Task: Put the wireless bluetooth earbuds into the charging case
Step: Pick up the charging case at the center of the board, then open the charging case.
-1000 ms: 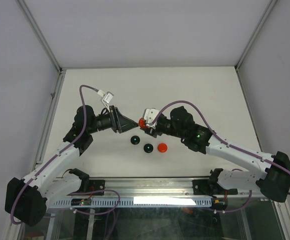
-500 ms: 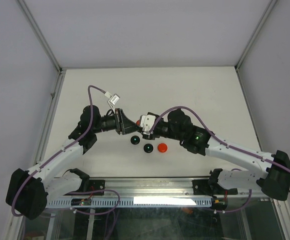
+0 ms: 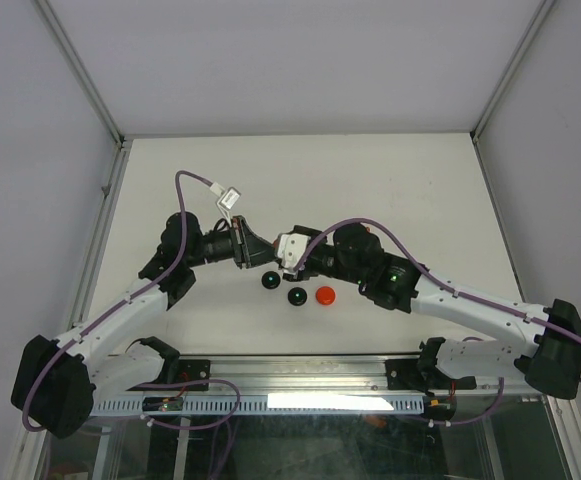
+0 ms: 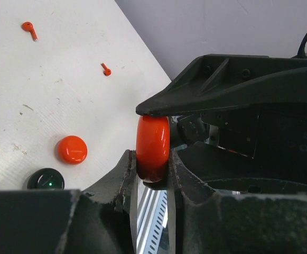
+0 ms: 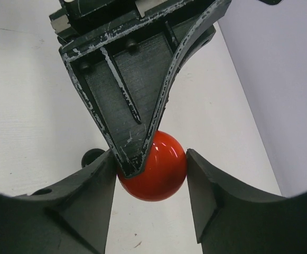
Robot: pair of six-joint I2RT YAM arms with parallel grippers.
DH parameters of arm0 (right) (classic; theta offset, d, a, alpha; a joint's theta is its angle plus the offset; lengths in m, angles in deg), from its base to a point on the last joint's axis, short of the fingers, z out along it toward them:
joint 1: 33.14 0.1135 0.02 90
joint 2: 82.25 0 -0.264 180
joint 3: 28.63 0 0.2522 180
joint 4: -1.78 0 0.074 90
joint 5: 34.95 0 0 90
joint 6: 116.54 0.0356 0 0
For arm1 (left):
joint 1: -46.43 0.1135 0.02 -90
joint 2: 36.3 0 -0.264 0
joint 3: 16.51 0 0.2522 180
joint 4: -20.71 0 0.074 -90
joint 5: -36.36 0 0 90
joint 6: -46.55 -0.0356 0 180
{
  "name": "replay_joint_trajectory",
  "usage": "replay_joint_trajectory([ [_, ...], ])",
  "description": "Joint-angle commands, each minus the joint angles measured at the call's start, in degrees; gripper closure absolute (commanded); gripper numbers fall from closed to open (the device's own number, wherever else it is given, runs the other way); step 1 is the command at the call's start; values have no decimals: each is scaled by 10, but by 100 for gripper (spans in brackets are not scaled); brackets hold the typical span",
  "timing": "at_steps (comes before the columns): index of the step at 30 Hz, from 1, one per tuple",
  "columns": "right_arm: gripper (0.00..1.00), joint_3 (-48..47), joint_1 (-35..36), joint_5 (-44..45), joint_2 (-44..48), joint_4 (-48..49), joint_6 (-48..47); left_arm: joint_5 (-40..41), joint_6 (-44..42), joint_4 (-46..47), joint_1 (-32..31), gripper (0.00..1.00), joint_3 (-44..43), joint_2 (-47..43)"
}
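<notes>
A round red charging case (image 5: 161, 168) hangs above the table, gripped by my left arm. My right gripper (image 5: 150, 165) is opening across its width. My left gripper (image 4: 152, 161) is shut on its rim, one finger (image 4: 126, 172) on each flat face. In the top view the two grippers meet tip to tip, left gripper (image 3: 266, 256) against right gripper (image 3: 286, 262), and hide the case. Two tiny red earbuds (image 4: 28, 26) (image 4: 105, 69) lie apart on the white table, far from both grippers.
On the table just in front of the grippers lie a red disc (image 3: 325, 295) and two black discs (image 3: 269, 281) (image 3: 297, 296). The left wrist view shows the red disc (image 4: 72, 149) and one black disc (image 4: 46, 179).
My left arm has reached right to the right gripper and closed its jaws on the red case. The right gripper has shifted slightly left, and is opening to let go of the case.
</notes>
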Motion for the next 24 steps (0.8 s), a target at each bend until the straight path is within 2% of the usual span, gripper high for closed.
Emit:
replay_joint_trajectory([
  [1, 41, -28, 7, 14, 13, 39, 7, 6, -10, 37, -7, 100, 6, -20],
  [5, 26, -31, 7, 13, 35, 14, 34, 18, -91, -19, -7, 100, -15, -37],
  [11, 14, -44, 3, -11, 74, -27, 80, 17, -258, -112, -7, 100, -67, -55],
  [15, 12, -56, -15, -56, 90, -45, 123, -3, -370, -144, -7, 100, -88, -68],
  [24, 12, -66, -78, -140, 98, -35, 227, -66, -515, -146, -7, 100, -88, -100],
])
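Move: The red charging case is pinched by both hands at once: its middle is about 1 cm right of the left hand's point and 1 cm left of the right hand's. From either hand, some 14 cm down on the board, the nearest black case is about 3 cm back and 2 cm left. The other black case lies around 7 cm back and 4 cm right, and the second red case about 7 cm back and 10 cm right. Up and off to the right goes the right hand, its fingers spreading wide to let go of the red case; it climbs about 6 cm, drawing a little back too. The left fingers keep their pinch while that hand rises and shifts left a few centimetres, rolling some 35 degrees about its own length so that its forward side comes up. ##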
